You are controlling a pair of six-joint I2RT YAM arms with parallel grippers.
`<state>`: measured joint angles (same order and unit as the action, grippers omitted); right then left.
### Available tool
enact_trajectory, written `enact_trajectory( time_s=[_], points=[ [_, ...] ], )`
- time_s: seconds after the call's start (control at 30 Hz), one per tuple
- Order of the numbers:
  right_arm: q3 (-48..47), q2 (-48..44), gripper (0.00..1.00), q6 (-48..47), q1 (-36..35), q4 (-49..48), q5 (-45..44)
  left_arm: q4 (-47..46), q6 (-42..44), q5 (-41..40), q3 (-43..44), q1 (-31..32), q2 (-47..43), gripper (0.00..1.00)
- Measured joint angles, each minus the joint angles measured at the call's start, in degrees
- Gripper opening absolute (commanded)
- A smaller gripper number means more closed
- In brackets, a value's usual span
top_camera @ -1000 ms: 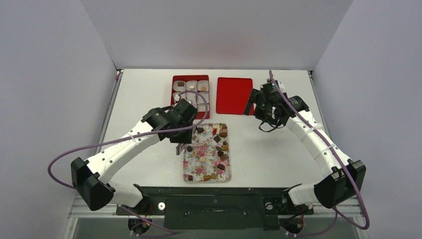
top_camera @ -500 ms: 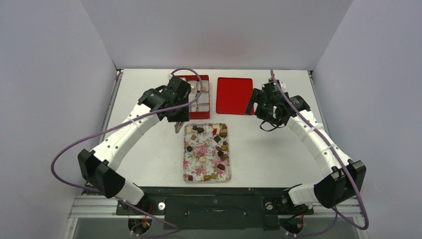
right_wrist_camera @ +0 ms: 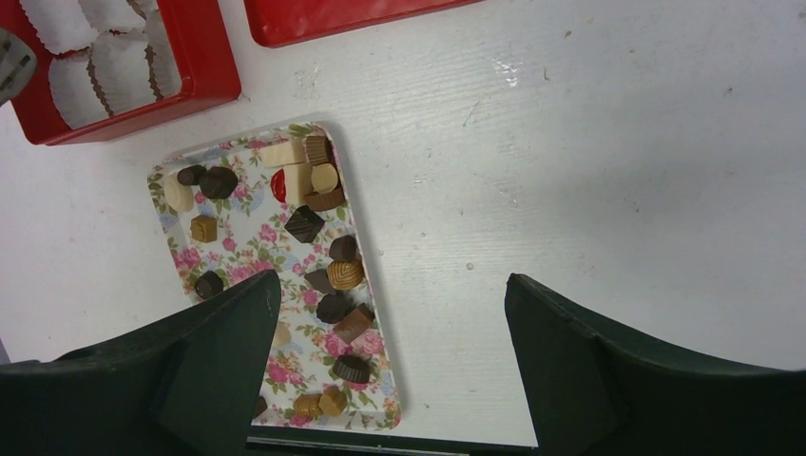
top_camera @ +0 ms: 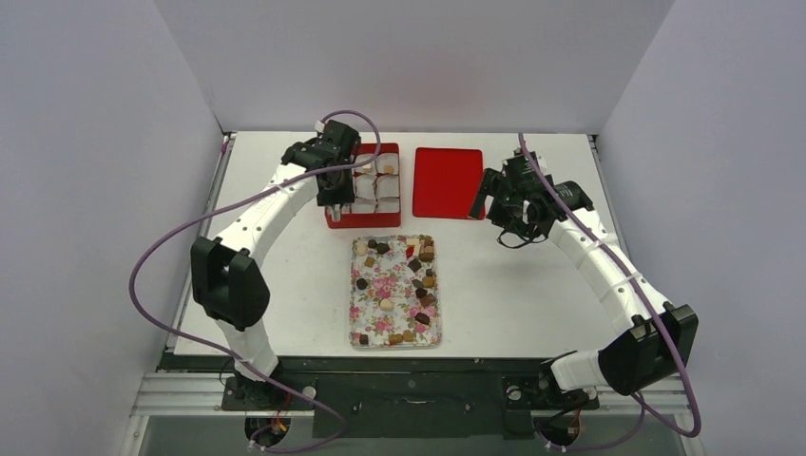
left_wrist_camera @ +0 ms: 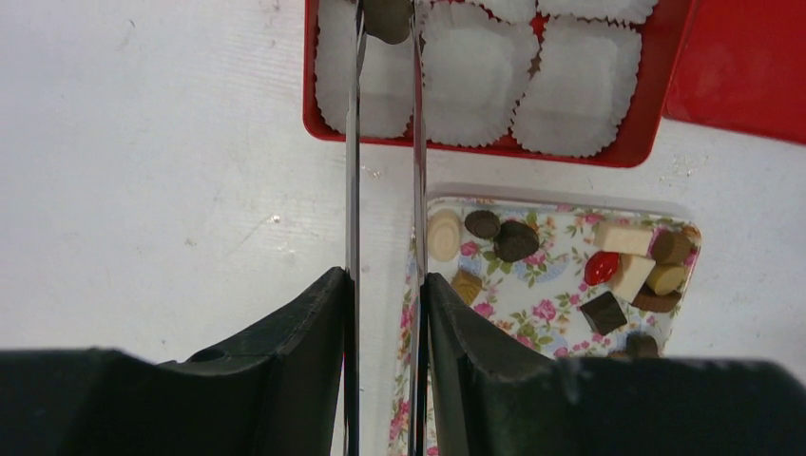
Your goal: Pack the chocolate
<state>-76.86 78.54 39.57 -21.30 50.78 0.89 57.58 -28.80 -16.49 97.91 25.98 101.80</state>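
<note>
Several pieces of chocolate lie scattered on a floral tray at mid table, dark, tan, cream and one red. My left gripper carries two thin metal blades. Its jaws stand narrow, shut on a dark brown chocolate piece pinched between the blade tips. That piece hangs over the near-left white paper cup of the red box. Beside the red lid, my right gripper hovers over bare table right of the tray, open and holding nothing.
The red box holds several white paper cups; some far ones hold pieces. The lid lies flat just right of the box. White walls enclose the table on three sides.
My left arm swung from the tray's left edge back to the red box, carrying the dark piece between its blades. The right arm has hardly moved.
</note>
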Motion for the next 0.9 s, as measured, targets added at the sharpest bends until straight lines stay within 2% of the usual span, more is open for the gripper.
enact_trajectory(
  time_s=[0.2, 0.5, 0.9],
  points=[
    [0.00, 1.62, 0.83, -0.11, 0.00, 0.00, 0.92, -1.31, 1.33, 0.00, 4.70, -2.47, 5.62, 0.31],
    [-0.20, 1.92, 0.83, -0.13, 0.31, -0.09, 1.14, -1.29, 3.34, -0.09, 11.21, -2.78, 13.79, 0.31],
    [-0.22, 1.92, 0.83, -0.13, 0.74, -0.13, 1.14, -1.27, 4.28, -0.94, 13.05, -2.84, 15.69, 0.35]
  ],
)
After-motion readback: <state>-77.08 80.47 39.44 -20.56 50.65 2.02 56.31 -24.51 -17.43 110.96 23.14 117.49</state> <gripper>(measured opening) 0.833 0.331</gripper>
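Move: The empty paper cup at the left of the red box's middle row is the goal. It lies roughly 17 cm straight ahead of the left hand and 11 cm below, while that hand's tweezers already hold a dark chocolate at their tips. The empty front-left cup is about 6 cm nearer, the central cup 6 cm to the goal's right, and the red lid 26 cm to its right, level with it. From the right hand, the goal cup is some 20 cm ahead, 31 cm left and 16 cm lower. The dark chocolate, still pinched between the tweezer tips, is carried by the left hand some 6 to 7 cm forward and, mostly once under way, about 4 cm down, from over the front-left cup to the middle row's left cup. There the hand eases to a stop, its tilt almost unchanged and its grip on the tweezers kept. ##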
